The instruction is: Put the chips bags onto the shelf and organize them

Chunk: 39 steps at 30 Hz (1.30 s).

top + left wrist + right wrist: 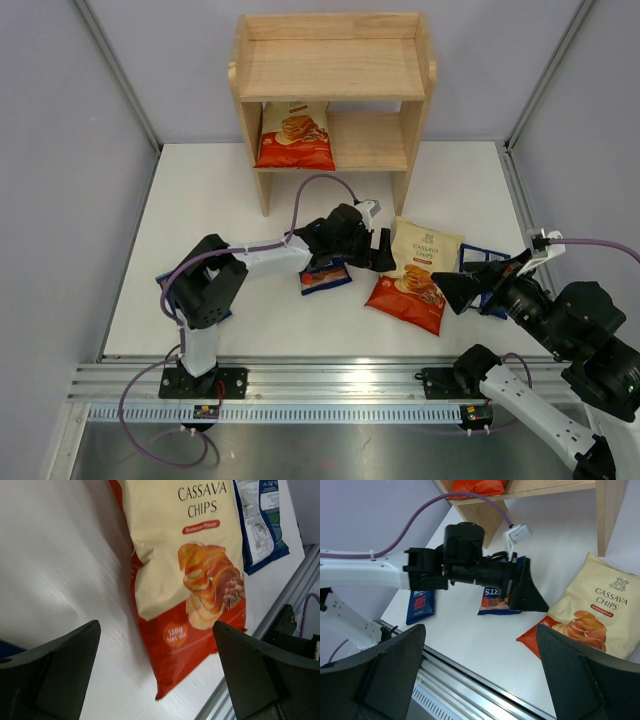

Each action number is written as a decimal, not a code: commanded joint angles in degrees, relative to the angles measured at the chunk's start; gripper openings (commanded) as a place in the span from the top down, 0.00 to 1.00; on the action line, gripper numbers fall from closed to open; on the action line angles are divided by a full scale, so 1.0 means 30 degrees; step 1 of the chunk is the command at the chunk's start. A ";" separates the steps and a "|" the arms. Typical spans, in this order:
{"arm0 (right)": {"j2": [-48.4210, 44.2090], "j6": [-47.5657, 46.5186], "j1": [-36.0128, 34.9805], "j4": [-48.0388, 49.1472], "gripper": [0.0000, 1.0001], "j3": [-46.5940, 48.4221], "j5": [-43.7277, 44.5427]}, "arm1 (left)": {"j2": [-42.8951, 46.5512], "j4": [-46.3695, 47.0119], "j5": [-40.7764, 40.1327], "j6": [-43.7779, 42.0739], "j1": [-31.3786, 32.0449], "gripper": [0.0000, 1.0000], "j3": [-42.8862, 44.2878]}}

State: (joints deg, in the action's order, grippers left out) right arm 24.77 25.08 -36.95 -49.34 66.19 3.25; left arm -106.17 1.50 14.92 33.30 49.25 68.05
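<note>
The wooden shelf (330,70) stands at the back, with one cream-and-red Cassava chips bag (295,135) upright on its lower tier. A second Cassava bag (415,275) (190,580) lies flat on the table. My left gripper (385,250) (156,630) hovers open just left of it, its jaws wide apart above the bag's red bottom corner. A blue Burts bag (325,277) (495,600) lies under the left wrist, and another (165,285) (422,605) lies by the left elbow. A third blue bag (485,262) (260,520) sits right of the Cassava bag. My right gripper (470,285) (480,630) is open and empty.
The aluminium rail (330,380) runs along the table's near edge, close to the Cassava bag's bottom corner. Grey walls enclose the table on both sides. The left arm's purple cable (325,185) loops up in front of the gap between the shelf's legs.
</note>
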 commanded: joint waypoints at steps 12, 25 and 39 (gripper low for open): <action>-0.1021 0.0428 0.0070 0.0831 0.01 0.0231 -0.4214 | -0.5126 0.1049 -0.2192 0.0150 0.1218 0.02 0.4358; -0.1608 0.0751 0.0070 0.1359 0.01 -0.0296 -0.4102 | -0.2618 0.6792 -0.1690 0.1205 0.1658 0.85 0.0089; -0.3244 0.2771 0.0099 0.3110 0.02 -0.3692 0.0325 | 0.6821 1.1015 -0.1719 0.2318 0.1804 1.00 -0.5307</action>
State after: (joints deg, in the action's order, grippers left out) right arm 17.80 31.18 -36.86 -45.87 57.23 0.12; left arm -91.77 26.06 10.48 38.72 54.39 53.87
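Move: About 9 cm to the right of the open left hand, 3 cm back and some 7 cm below lies the big cassava chips bag. From the left hand, the blue Burts bag is roughly 14 cm left and 1 cm ahead, the small blue bag about 26 cm right and 4 cm back. The foot of the shelf's right leg stands 12 cm ahead, 5 cm right. From the right hand the cassava bag is about 11 cm ahead, 2 cm left and 33 cm below. Reaching right and down about 6 cm, the left hand brings its open fingers to the cassava bag's near-side left edge and pinches it shut. It then lifts some 15 cm, drawing back and left, the fingers tilting up towards level by about 20 degrees. The open right hand eases 4 cm back, then comes forward and down again. ##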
